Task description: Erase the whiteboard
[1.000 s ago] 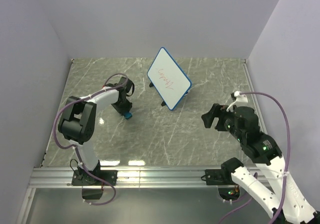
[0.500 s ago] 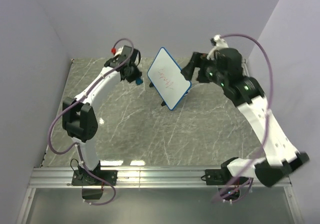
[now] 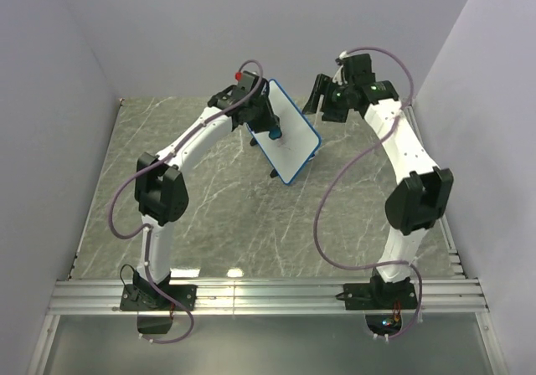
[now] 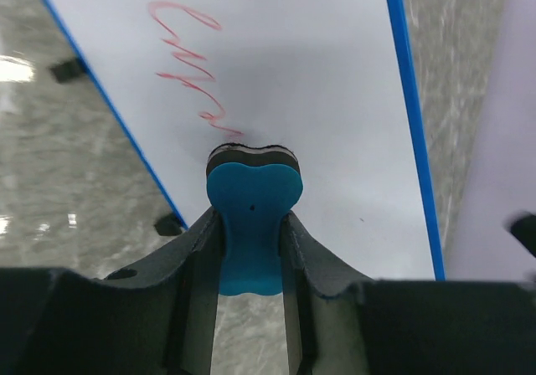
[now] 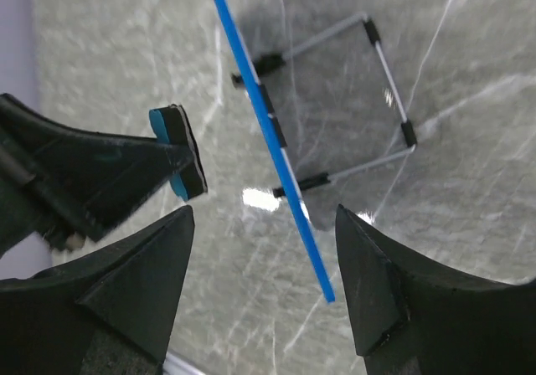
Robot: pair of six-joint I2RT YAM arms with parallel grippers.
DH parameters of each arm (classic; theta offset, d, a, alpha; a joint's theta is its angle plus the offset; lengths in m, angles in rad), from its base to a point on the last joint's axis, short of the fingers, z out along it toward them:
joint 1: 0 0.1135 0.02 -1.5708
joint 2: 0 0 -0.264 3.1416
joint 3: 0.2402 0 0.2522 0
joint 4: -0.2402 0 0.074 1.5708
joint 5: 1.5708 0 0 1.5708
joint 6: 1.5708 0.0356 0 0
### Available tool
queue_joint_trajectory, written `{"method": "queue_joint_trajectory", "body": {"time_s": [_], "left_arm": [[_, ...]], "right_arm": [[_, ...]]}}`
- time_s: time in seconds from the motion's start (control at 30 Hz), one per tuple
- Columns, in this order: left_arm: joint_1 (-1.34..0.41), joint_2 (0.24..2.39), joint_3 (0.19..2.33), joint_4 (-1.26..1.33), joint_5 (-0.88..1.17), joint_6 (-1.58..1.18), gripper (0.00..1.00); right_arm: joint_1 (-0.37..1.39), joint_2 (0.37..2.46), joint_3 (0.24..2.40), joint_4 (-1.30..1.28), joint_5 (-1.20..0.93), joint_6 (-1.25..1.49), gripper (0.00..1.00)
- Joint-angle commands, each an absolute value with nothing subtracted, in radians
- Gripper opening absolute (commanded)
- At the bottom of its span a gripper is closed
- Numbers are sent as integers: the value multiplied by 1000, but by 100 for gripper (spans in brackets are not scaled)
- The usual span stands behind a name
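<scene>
The whiteboard (image 3: 298,147), white with a blue rim, stands tilted on its wire stand (image 5: 387,82) at the back of the table. Red scribble (image 4: 194,74) marks its face (image 4: 327,82). My left gripper (image 3: 271,127) is shut on a small blue eraser (image 4: 251,216), whose dark felt side is held a little off the board just below the scribble. My right gripper (image 3: 322,100) hovers open behind the board's upper right edge. In the right wrist view the blue rim (image 5: 270,136) runs edge-on between the right gripper's (image 5: 264,216) fingers without touching them, and the eraser (image 5: 177,151) shows at the left.
The grey marbled table (image 3: 209,216) is walled by pale panels at the back and both sides. The board's black feet (image 3: 275,174) rest on the table. An aluminium rail (image 3: 268,295) with both arm bases runs along the near edge.
The left arm has lifted the eraser off the table and carried it up to the board's face. The right arm has swung from near right to behind the board, its jaws narrowing slightly.
</scene>
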State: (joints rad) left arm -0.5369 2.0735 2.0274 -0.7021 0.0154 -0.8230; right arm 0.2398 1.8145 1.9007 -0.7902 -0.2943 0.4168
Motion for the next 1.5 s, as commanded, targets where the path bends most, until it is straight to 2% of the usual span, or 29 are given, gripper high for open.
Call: {"method": "queue_joint_trajectory", "body": {"time_s": [0.0, 0.17, 0.4, 0.63, 0.67, 0.7, 0.77, 0.8, 0.87, 1.17, 1.47], "left_arm": [[-560, 2072, 2068, -631, 117, -798, 0], [-572, 2097, 2079, -604, 150, -799, 0], [-572, 2103, 2060, -560, 184, -810, 0], [-574, 2125, 2046, -519, 213, -830, 0], [-574, 2123, 2042, -511, 221, -831, 0], [-574, 2123, 2036, -503, 224, -834, 0], [-575, 2117, 2007, -470, 236, -848, 0], [-575, 2115, 1996, -456, 238, -854, 0], [-584, 2115, 1968, -425, 236, -868, 0], [-588, 2180, 1859, -368, 221, -905, 0], [-542, 2224, 1557, -233, 247, -927, 0]], "right_arm": [[256, 1859, 1986, -850, -360, 391, 75], [285, 1896, 1965, -850, -353, 383, 69], [302, 1942, 1936, -868, -337, 364, 48], [321, 1979, 1927, -882, -330, 347, 36], [319, 1985, 1927, -884, -327, 345, 33], [321, 1986, 1925, -885, -325, 344, 25], [319, 1991, 1921, -890, -322, 344, 15], [321, 1991, 1919, -888, -322, 344, 6], [321, 1988, 1905, -888, -322, 345, 0], [330, 1944, 1815, -879, -331, 344, 0], [330, 1919, 1812, -887, -327, 350, 0]]}}
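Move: The whiteboard's upper right edge, where the open right hand will pinch it, lies about 4 cm left of that hand, level in depth and 8 cm lower; the blue eraser is some 9 cm to this hand's left, 2 cm ahead and 7 cm lower. The red writing lies about 4 cm ahead and 4 cm right of the left hand, 9 cm below. Of the board's feet, some 20 cm below the left hand, the near one is about 5 cm back, straight below otherwise; the far one 7 cm ahead, 6 cm left. The whiteboard's raised right edge is taken by the right hand, which sinks nearly 9 cm, easing left, then shuts its fingers on the rim and keeps hold. Meanwhile the left hand, still gripping the eraser, goes right towards the writing side, tilting its left side down, then turns downwards, dropping about 9 cm along the sloping face and edging back left, with the eraser's pad coming against the board. ##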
